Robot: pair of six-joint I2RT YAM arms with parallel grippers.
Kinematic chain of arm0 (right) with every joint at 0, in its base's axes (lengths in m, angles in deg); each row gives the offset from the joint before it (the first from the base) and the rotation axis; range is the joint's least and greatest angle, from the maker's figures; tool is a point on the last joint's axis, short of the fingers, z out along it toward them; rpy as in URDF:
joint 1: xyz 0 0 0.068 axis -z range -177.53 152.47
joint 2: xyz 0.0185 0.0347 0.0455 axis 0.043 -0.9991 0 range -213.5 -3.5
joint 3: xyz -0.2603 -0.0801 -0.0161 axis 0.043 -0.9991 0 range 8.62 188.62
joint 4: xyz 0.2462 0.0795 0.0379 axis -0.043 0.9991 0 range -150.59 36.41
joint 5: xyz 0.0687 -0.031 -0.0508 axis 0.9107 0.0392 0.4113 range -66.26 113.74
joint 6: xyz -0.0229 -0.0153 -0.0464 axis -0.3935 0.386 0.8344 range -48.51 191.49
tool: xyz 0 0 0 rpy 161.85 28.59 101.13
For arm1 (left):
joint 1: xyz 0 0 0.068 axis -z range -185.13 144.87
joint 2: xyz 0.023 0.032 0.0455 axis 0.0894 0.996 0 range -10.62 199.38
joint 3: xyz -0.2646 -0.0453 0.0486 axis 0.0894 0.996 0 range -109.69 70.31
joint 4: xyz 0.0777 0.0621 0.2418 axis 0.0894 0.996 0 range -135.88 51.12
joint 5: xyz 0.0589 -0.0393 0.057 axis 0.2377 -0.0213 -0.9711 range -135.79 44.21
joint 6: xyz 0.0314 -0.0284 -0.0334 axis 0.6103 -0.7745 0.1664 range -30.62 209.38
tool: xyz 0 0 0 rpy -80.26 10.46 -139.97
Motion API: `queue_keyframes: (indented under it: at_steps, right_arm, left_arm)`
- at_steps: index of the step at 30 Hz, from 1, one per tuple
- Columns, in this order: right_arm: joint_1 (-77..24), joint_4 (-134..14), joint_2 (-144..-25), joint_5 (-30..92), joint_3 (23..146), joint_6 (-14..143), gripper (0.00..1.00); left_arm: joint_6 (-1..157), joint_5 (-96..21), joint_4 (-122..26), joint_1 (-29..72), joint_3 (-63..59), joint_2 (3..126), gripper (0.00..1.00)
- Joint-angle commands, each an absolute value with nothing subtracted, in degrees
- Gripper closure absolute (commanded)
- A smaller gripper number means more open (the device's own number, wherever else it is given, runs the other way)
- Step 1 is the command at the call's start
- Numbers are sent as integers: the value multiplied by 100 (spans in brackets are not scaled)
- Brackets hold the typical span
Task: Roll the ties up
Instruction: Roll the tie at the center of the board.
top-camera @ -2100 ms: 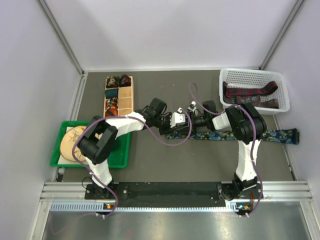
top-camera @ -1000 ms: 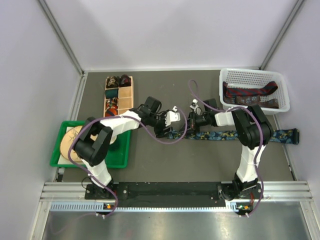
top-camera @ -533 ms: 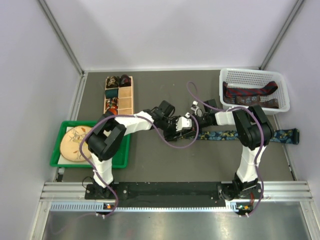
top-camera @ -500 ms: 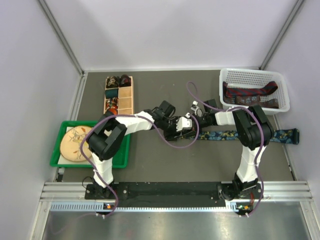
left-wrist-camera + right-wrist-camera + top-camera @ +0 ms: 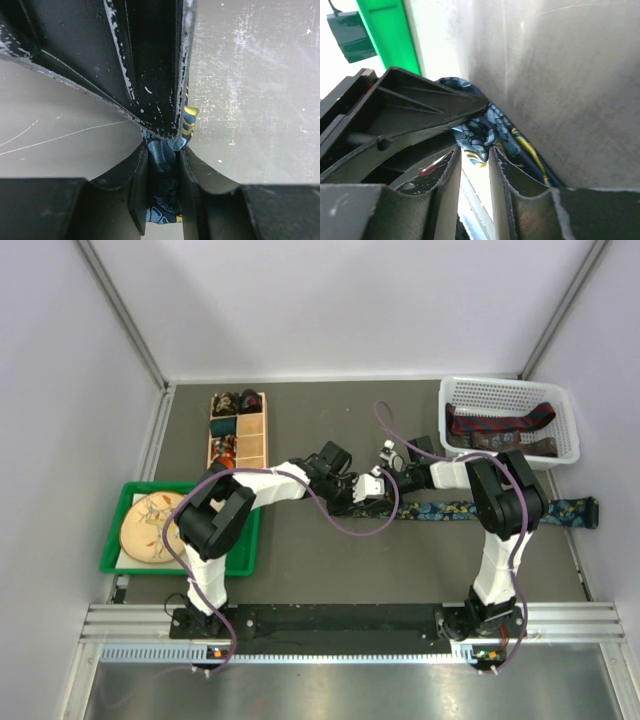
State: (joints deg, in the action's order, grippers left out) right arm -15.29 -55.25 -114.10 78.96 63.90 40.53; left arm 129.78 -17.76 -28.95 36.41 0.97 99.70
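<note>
A dark blue floral tie (image 5: 480, 508) lies flat across the table, running right from the middle. Its left end is bunched where both grippers meet. My left gripper (image 5: 368, 497) is shut on that bunched end; in the left wrist view the blue fabric (image 5: 167, 185) fills the gap of the gripper (image 5: 162, 155). My right gripper (image 5: 388, 483) faces it from the right, nearly shut, with light showing between its fingers (image 5: 475, 150) and the tie's fold (image 5: 485, 127) between their tips. Red and navy ties (image 5: 500, 425) lie in the white basket. Small coils (image 5: 232, 400) sit in the wooden box.
A wooden compartment box (image 5: 252, 445) stands at the back left. A white basket (image 5: 510, 392) stands at the back right. A green tray (image 5: 240, 558) holding a round tan object sits at the left front. Grey walls close in the table.
My left arm lowered a little at the tie's left end and its jaws widened slightly around the fabric. My right gripper, part open before, has closed a little.
</note>
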Motion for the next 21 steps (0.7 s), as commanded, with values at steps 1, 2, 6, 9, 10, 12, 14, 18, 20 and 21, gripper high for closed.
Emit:
queue_keyframes:
  at_steps: [1,2,6,9,10,12,14,18,20,21]
  right_arm:
    - [-1502,-5734,-11257,8324,6575,3907,72]
    - [-1494,-5717,-11283,8359,6583,3898,72]
    - [-1502,-5498,-11379,8211,6688,4081,79]
    - [-1502,-4893,-11485,7851,6942,4511,100]
    - [-1502,-4751,-11538,7753,7005,4722,100]
    - [-1494,-4601,-11521,7490,7067,4855,100]
    - [-1494,-4469,-11442,7270,7093,4996,100]
    - [-1511,-4249,-11476,7190,7137,5189,100]
    - [-1502,-4161,-11503,7094,7137,5251,100]
    - [-1502,-4135,-11512,7050,7155,5294,100]
  left_arm:
    - [12981,-1916,-2865,3662,-1,10012,70]
    - [12972,-1916,-2865,3662,-9,10021,70]
    - [12954,-1881,-2857,3662,-27,10021,71]
    - [12972,-1837,-2778,3662,-18,9995,64]
    - [12946,-1828,-2743,3662,-9,9951,59]
    - [12893,-1706,-2672,3549,-18,9881,46]
    - [12980,-1504,-2488,3408,8,9758,40]
    - [13235,-1547,-2391,3188,166,9538,36]
    - [13393,-1608,-2312,3170,184,9512,36]
    - [13420,-1608,-2303,3144,184,9511,37]
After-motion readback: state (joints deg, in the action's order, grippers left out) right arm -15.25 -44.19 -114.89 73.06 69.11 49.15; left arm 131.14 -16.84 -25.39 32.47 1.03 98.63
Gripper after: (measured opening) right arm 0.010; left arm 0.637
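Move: The tie's folded end sits between my left fingertips, about 1 cm under the hand point. From my right hand it is level fore and aft, about 1 cm to the left and 1 cm down, right at the parted fingertips. The wooden box stands about 27 cm left and 16 cm ahead of my left hand, the green tray some 38 cm left and 4 cm back of it. The white basket is roughly 30 cm right and 17 cm ahead of my right hand. While my left hand keeps its hold on the tie, I close my right fingers on the fold. Then I open my left fingers, letting go, and draw that hand about 3 cm left and slightly forward, away from the fold. My right hand keeps the pinch, easing about 1 cm forward, then down and to the right as its fingertips dip. ##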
